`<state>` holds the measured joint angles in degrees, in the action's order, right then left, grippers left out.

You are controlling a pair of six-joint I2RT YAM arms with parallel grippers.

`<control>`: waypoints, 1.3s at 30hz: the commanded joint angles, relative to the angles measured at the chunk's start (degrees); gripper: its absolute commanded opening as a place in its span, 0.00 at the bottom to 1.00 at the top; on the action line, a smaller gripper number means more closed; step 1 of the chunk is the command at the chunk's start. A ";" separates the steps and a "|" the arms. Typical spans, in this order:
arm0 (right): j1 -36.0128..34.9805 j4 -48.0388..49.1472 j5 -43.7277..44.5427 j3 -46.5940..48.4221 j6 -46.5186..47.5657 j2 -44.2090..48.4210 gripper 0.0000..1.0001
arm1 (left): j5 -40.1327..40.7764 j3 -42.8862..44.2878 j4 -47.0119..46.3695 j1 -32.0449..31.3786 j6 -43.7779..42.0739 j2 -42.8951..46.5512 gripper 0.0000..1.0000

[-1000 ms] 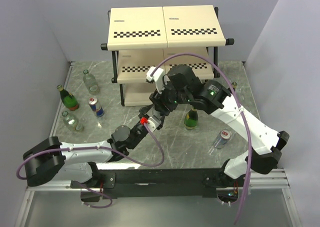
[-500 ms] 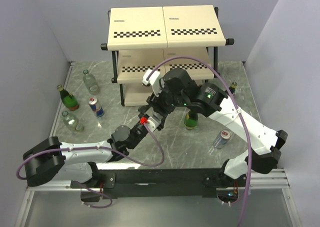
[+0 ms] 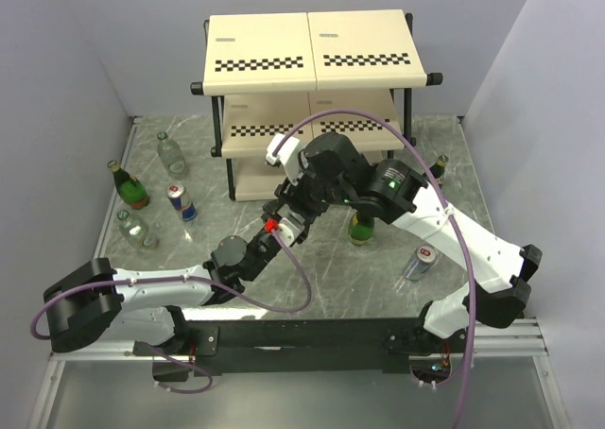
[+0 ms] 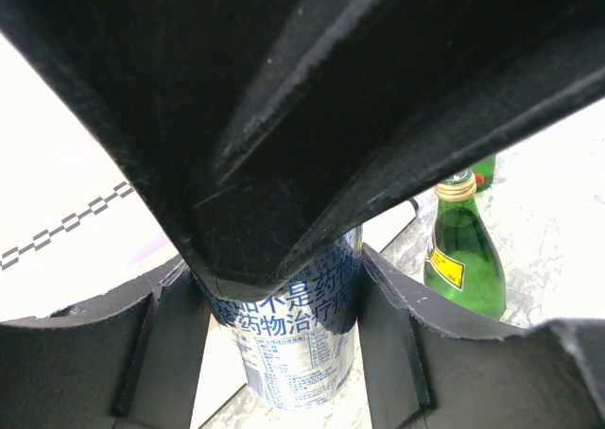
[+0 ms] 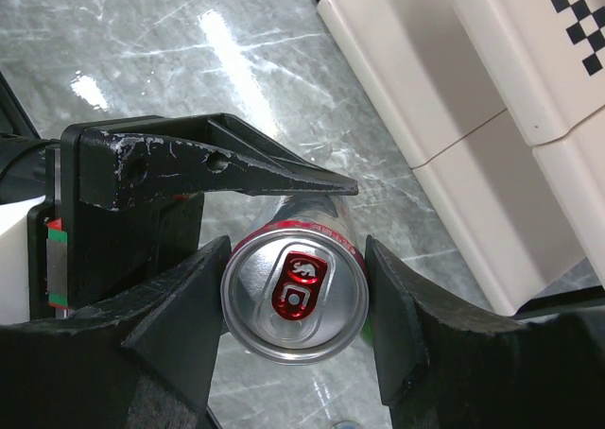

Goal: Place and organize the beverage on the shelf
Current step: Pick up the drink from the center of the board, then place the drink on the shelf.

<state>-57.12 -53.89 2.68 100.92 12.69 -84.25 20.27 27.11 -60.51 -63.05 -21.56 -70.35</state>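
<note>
A silver can with blue print and a red tab on its lid is held up in the air in front of the shelf. Both grippers are shut on it. My right gripper clamps its rim from above, a finger pressed on each side. My left gripper holds the can's body lower down, and the right gripper's black housing fills the top of that view. In the top view the left gripper and right gripper meet at the shelf's lowest tier and hide the can.
A green bottle stands just right of the grippers. A can stands near the right front and a small bottle stands at the far right. On the left stand a clear bottle, a green bottle, a can and another clear bottle.
The right arm's wrist has shifted a little to the left and away from the shelf. The left arm has hardly moved, and both grippers stay together at the can.
</note>
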 commanded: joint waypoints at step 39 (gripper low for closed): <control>49.30 23.05 -33.36 -38.79 0.23 35.47 0.90 | -2.17 -9.36 -23.23 22.52 32.81 -9.53 0.00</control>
<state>-10.41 -36.32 -26.50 62.61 13.50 -49.19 19.29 18.44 -69.34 -42.17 6.70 -77.17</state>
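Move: Both hands are on the same can in mid-air. The right hand's next thing, the green bottle, stands about 15 cm to its right, 6 ahead and 18 below; the silver can is 25 to the right and 4 back, the far green bottle 30 right and 16 ahead. For the left hand, the shelf's bottom left board is roughly 20 ahead, 5 left and 17 below; the green bottle is 15 right, 6 ahead. The right fingers open and let go of the can's upper part, which the left fingers still grip lower down. The right hand lifts slightly, then swings some 20 cm right past the green bottle, sinking and turning clockwise. The left hand lowers the can, then carries it left and forward, about 9 cm each, towards the shelf, tilting fingers down. ##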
